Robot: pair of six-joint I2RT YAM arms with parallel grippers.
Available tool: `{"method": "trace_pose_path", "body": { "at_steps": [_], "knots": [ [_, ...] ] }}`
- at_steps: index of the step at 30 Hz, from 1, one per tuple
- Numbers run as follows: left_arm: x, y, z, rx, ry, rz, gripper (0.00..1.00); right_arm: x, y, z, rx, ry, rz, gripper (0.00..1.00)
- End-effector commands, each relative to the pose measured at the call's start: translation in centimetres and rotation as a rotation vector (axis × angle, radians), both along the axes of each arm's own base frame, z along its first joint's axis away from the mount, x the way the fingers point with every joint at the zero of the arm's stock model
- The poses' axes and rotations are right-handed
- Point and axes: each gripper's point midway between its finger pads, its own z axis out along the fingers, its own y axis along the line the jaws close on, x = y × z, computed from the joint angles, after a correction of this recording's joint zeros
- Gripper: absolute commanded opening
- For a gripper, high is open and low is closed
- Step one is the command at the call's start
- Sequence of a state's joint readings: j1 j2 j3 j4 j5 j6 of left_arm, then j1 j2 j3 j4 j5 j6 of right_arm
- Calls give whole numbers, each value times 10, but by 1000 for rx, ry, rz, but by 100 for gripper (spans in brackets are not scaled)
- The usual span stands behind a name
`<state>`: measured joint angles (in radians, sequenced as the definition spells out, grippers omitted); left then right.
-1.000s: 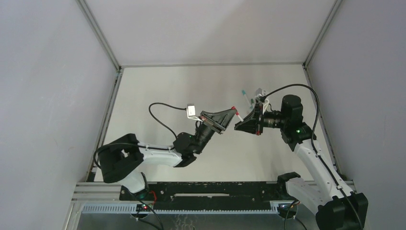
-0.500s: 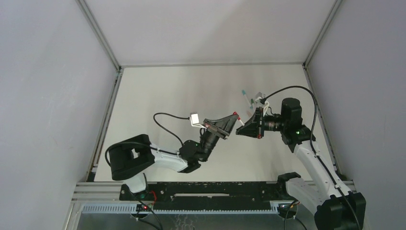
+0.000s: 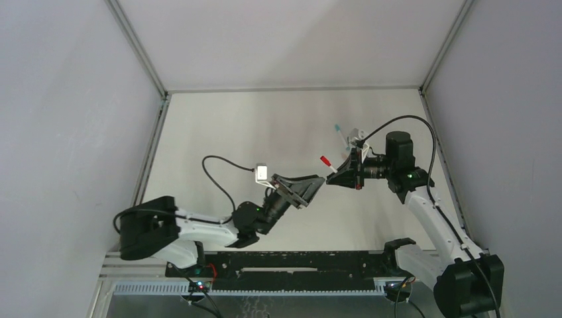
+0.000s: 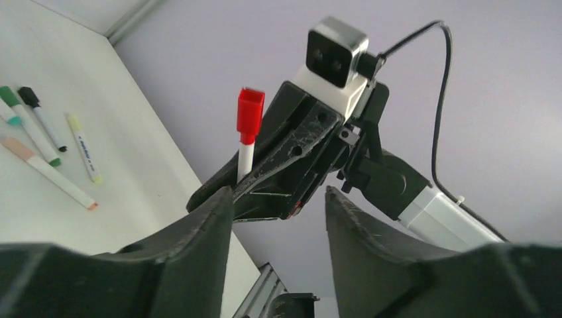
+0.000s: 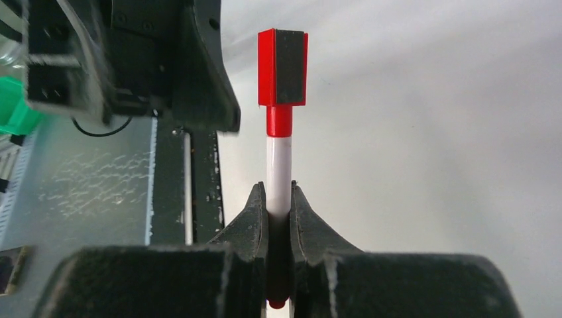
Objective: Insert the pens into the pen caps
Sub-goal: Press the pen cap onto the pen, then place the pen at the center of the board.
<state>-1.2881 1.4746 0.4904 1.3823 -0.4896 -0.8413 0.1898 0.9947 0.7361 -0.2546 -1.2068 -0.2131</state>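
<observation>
A white-barrelled pen (image 5: pixel 279 175) stands upright in my right gripper (image 5: pixel 279 193), which is shut on its lower barrel. A red cap (image 5: pixel 283 66) sits on the pen's top end. In the top view the right gripper (image 3: pixel 333 176) holds this pen (image 3: pixel 331 166) above the table, red cap (image 3: pixel 325 159) pointing up and left. My left gripper (image 3: pixel 317 181) hovers just below and left of it, open, with nothing between its fingers. From the left wrist, the open left gripper (image 4: pixel 277 201) looks up at the capped pen (image 4: pixel 246 159) and red cap (image 4: pixel 250 112).
Several more pens lie on the table at the far right: a green one (image 4: pixel 30 129), a black-capped one (image 4: pixel 41 118), a yellow-green one (image 4: pixel 85 148) and a peach one (image 4: pixel 52 173). They show as a small cluster (image 3: pixel 340 134) behind the right gripper. The right wall is close.
My left gripper has opened and drawn back down and to the left, away from the red cap. The cap stays on the pen in the right gripper.
</observation>
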Motion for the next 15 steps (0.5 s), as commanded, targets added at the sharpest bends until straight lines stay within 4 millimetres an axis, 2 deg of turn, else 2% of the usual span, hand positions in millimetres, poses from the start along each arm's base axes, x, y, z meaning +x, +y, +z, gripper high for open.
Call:
{"method": "trace_pose_path", "body": {
  "at_steps": [1, 6, 11, 15],
  "knots": [
    [7, 27, -2, 69, 2, 37, 60, 19, -9, 4, -38, -116, -41, 0],
    [5, 53, -26, 224, -19, 60, 71, 53, -29, -18, -148, -123, -204, 0],
    [3, 73, -64, 429, 30, 59, 75, 98, -60, -63, -330, -67, -416, 0],
    [-1, 87, -75, 448, 47, 65, 75, 126, -87, -100, -482, 17, -556, 0]
  ]
}}
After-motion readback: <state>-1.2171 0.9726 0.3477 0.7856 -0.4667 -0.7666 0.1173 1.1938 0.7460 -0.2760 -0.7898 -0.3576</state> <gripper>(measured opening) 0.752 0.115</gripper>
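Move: The right hand already holds the red-capped pen; the cap stands about 2 cm ahead of that hand, 3 cm left and 5 cm above. The peach pen, nearest in the finished group, lies roughly 12 cm ahead and 9 cm right of the hand, some 21 cm below; the teal pen lies on the table about 22 cm ahead and 6 cm right. From the left hand, the peach pen is about 14 cm ahead, 13 cm right and 26 cm down. Forward and down by about 8 cm each, gathering speed and drifting some 5 cm right, the right hand carries the pen towards the finished pens, grip kept; its fingers swing clockwise and dip, roughly 20 degrees each. The left hand, already clear of the cap, withdraws about 7 cm leftwards, sinking towards the end as it opens wider. ##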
